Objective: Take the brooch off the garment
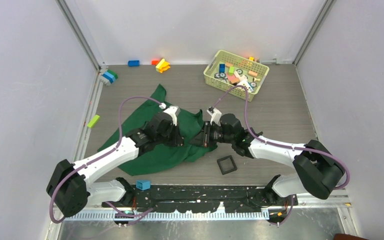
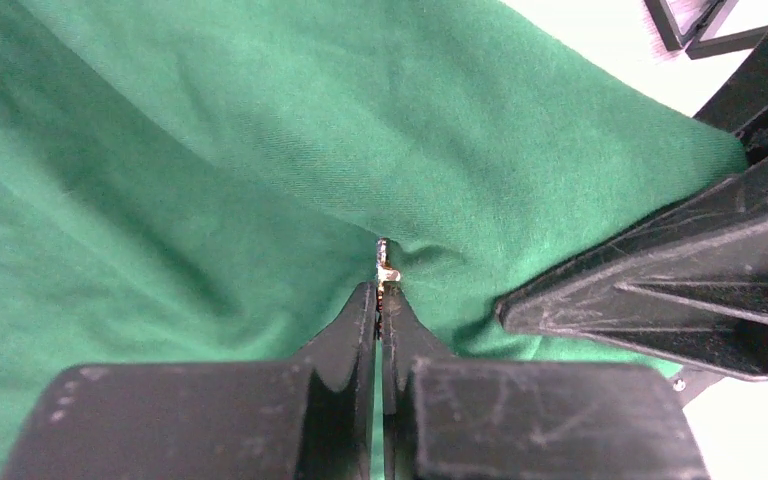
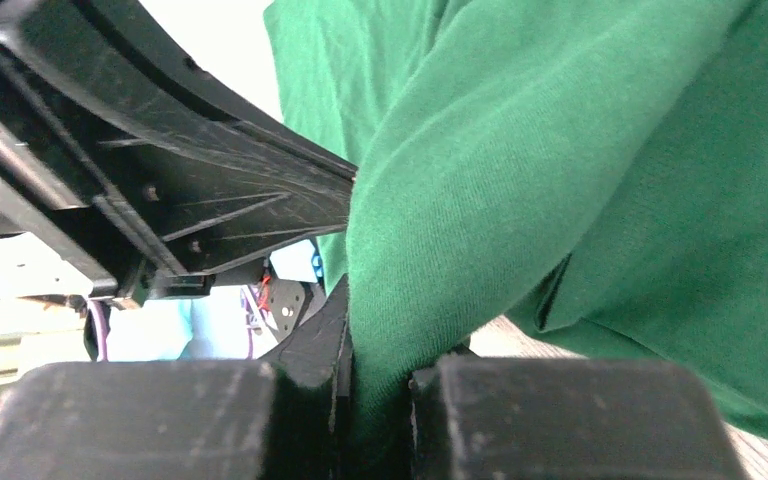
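Observation:
The dark green garment (image 1: 145, 125) lies crumpled on the table's left-middle and fills the left wrist view (image 2: 260, 130). The brooch (image 2: 387, 268), a tiny pale whitish bit, pokes out just past my left gripper's tips on the cloth. My left gripper (image 2: 379, 295) is shut on it. From the top the left gripper (image 1: 179, 136) sits over the garment's right part, and the brooch is hidden there. My right gripper (image 3: 390, 330) is shut on a raised fold of the garment (image 3: 560, 150), and meets the left one from the right (image 1: 201, 138).
A black square tray (image 1: 226, 164) lies just right of the garment. A yellow-green basket (image 1: 211, 75) of coloured blocks stands at the back right. Loose blocks lie at the back (image 1: 162, 65), by the left wall (image 1: 93, 121) and at the near edge (image 1: 143, 184).

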Controlling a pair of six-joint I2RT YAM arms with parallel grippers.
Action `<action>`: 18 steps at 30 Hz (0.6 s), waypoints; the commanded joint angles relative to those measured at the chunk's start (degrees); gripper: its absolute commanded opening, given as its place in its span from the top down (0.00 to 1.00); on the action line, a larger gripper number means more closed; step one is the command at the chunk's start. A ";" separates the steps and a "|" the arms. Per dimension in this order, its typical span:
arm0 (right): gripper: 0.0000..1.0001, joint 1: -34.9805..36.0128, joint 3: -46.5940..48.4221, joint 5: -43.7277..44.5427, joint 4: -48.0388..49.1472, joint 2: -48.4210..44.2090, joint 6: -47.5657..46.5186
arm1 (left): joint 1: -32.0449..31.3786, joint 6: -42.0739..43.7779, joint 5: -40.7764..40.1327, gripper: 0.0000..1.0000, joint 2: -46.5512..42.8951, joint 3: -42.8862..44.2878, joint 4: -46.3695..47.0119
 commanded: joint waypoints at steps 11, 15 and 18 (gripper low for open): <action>0.88 0.62 4.67 6.31 -9.55 3.86 -1.62 | 7.03 -0.88 7.88 1.00 -3.35 -3.87 7.84; 0.63 0.66 6.22 7.35 -13.55 6.17 -1.68 | 10.38 -0.28 13.39 1.00 -3.11 -3.65 8.25; 0.41 0.59 3.96 7.53 -9.82 4.07 -0.36 | 13.52 -0.71 19.89 1.00 -3.12 -4.54 9.85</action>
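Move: The left fingers already pinch the brooch, which lies about 1 cm ahead, 1 cm right and 1 cm below that hand point, against the green garment. From the right hand, gripping a bunched fold of the garment, the brooch is about 5 cm left, level fore and aft, and some 2 cm lower. The black frame on the table lies about 11 cm back, 14 cm right and 13 cm below the right hand. Down goes the right hand, about 5 cm and a little forward and right, its fingers rolling some 12 degrees; it lowers the garment fold and spreads its fingers to about half open near the end. The left hand draws about 2 cm left and a bit less forward, away from the right hand, tilting slightly and keeping its pinch on the brooch. ##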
